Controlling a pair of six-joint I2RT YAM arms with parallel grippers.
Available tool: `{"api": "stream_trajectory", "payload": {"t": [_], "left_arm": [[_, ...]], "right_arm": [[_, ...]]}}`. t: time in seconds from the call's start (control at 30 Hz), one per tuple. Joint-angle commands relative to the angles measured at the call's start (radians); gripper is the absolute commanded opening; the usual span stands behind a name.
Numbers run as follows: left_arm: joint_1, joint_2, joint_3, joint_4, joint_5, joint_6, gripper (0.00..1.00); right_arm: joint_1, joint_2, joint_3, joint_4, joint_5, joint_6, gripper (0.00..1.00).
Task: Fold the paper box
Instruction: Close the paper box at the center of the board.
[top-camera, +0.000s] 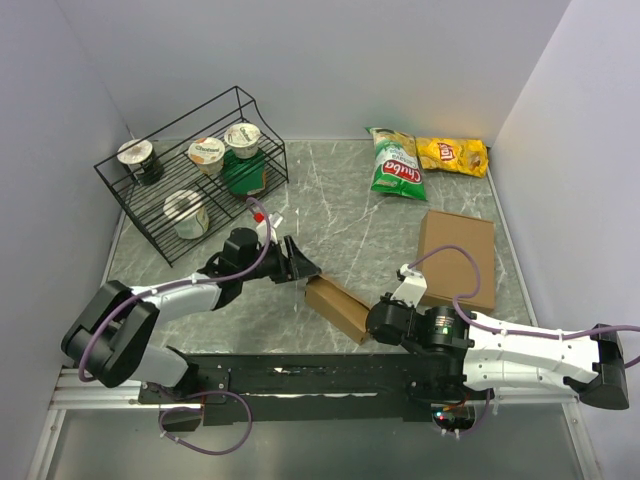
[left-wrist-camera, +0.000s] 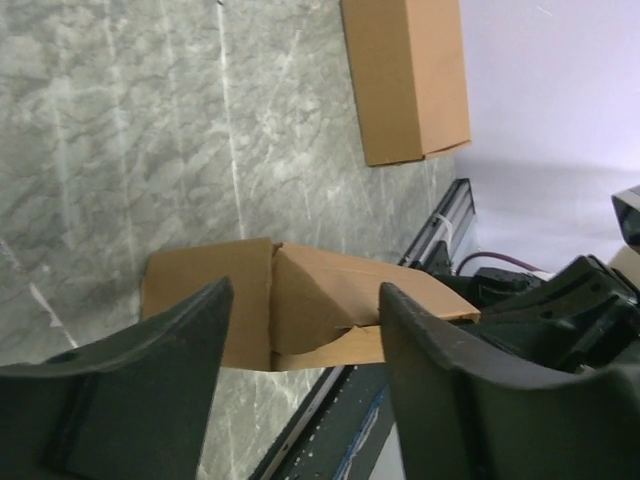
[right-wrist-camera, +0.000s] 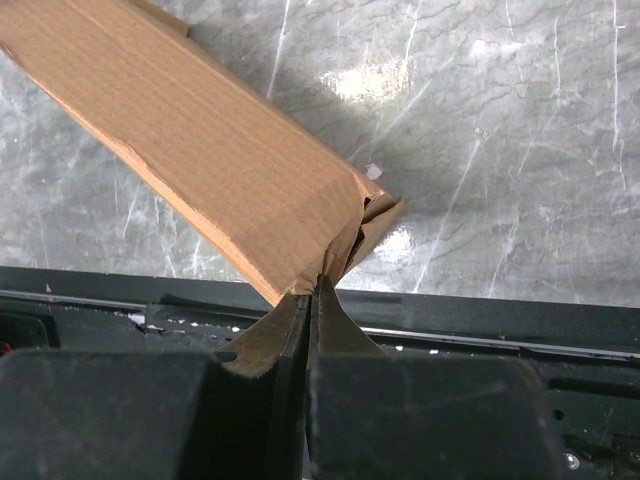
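Observation:
The paper box (top-camera: 338, 305), a brown kraft piece partly folded into a long flat sleeve, lies slantwise near the table's front edge. In the right wrist view the paper box (right-wrist-camera: 200, 150) runs up and left, and my right gripper (right-wrist-camera: 315, 285) is shut on its near corner flap. My right gripper (top-camera: 378, 322) sits at the box's lower right end. My left gripper (top-camera: 300, 268) hovers at the upper left end, open. In the left wrist view the box (left-wrist-camera: 320, 300) shows beyond and between the spread fingers (left-wrist-camera: 170, 380), which do not touch it.
A plain cardboard slab (top-camera: 458, 258) lies to the right. A black wire rack (top-camera: 190, 185) with yogurt cups stands at the back left. Two chip bags (top-camera: 395, 165) lie at the back. A black rail (top-camera: 300, 375) runs along the near edge.

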Motion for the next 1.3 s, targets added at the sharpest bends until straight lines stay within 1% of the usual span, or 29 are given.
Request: {"api": "stream_trajectory", "payload": {"t": [0.0,0.1,0.17,0.3,0.43,0.53,0.57,0.67,0.7,0.77,0.8,0.87,0.9,0.97,1.0,1.1,1.2,1.23,1.27], "left_arm": [[0.002,0.023,-0.026,0.058,0.041,-0.016,0.57],[0.0,0.023,-0.041,0.06,0.05,-0.017,0.5],[0.0,0.018,-0.055,0.052,0.048,-0.012,0.49],[0.0,0.029,-0.086,0.069,0.05,-0.017,0.43],[0.0,0.052,-0.124,0.089,0.062,-0.023,0.41],[-0.001,0.047,-0.143,0.074,0.055,-0.002,0.41],[-0.001,0.046,-0.144,0.068,0.047,0.006,0.4],[-0.004,0.044,-0.146,0.039,0.029,0.033,0.38],[-0.007,0.046,-0.146,0.02,0.024,0.047,0.37],[-0.011,0.049,-0.138,0.0,0.012,0.061,0.36],[-0.015,0.052,-0.137,-0.015,0.006,0.072,0.34],[-0.018,0.053,-0.129,-0.03,-0.005,0.083,0.33],[-0.023,0.055,-0.126,-0.04,-0.016,0.096,0.32],[-0.029,0.058,-0.112,-0.069,-0.027,0.109,0.32],[-0.037,0.062,-0.106,-0.081,-0.037,0.121,0.31],[-0.049,0.068,-0.086,-0.112,-0.053,0.139,0.31],[-0.058,0.076,-0.068,-0.133,-0.073,0.15,0.31],[-0.06,0.076,-0.064,-0.138,-0.077,0.152,0.31],[-0.061,0.078,-0.061,-0.144,-0.08,0.153,0.31]], "right_arm": [[0.02,0.048,-0.079,-0.179,-0.121,-0.017,0.0],[0.02,0.049,-0.08,-0.178,-0.119,-0.019,0.0],[0.02,0.054,-0.078,-0.176,-0.119,-0.02,0.0],[0.022,0.065,-0.077,-0.175,-0.119,-0.022,0.0],[0.022,0.066,-0.077,-0.178,-0.117,-0.019,0.0],[0.023,0.063,-0.075,-0.176,-0.113,-0.017,0.01],[0.023,0.06,-0.075,-0.179,-0.111,-0.017,0.04],[0.027,0.054,-0.069,-0.184,-0.099,-0.023,0.17],[0.028,0.052,-0.063,-0.187,-0.095,-0.025,0.25],[0.031,0.04,-0.054,-0.188,-0.078,-0.04,0.32],[0.033,0.036,-0.046,-0.191,-0.07,-0.045,0.4],[0.034,0.017,-0.039,-0.194,-0.056,-0.049,0.47],[0.034,0.009,-0.033,-0.199,-0.055,-0.048,0.52],[0.036,-0.014,-0.025,-0.202,-0.047,-0.055,0.56],[0.037,-0.023,-0.025,-0.202,-0.047,-0.057,0.6],[0.053,-0.072,-0.028,-0.178,-0.047,-0.089,0.65],[0.076,-0.142,-0.049,-0.075,-0.051,-0.196,0.7],[0.082,-0.182,-0.057,-0.046,-0.056,-0.262,0.7],[0.088,-0.201,-0.071,-0.002,-0.061,-0.285,0.71]]}}
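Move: The paper box slants across the mat between the hands. Its middle lies about 7 cm back, 5 cm to the right and 4 cm below the left hand, whose open fingers are at its far-left end. From the right hand, whose shut fingertips are at its near-right corner, the middle is some 7 cm ahead, 6 cm left and 2 cm below. The brown carton stands roughly 17 cm ahead and 18 cm right of the right hand, about 4 cm lower. Down about 1.5 cm and back about 1 cm, the left hand settles onto the paper box's far-left end, closing its fingers by about half to pinch that end. The right hand first stays with its shut fingertips at the near-right corner, then opens wide, lets go and draws back and right, some 2 cm each way, turning about 10 degrees counter-clockwise. ##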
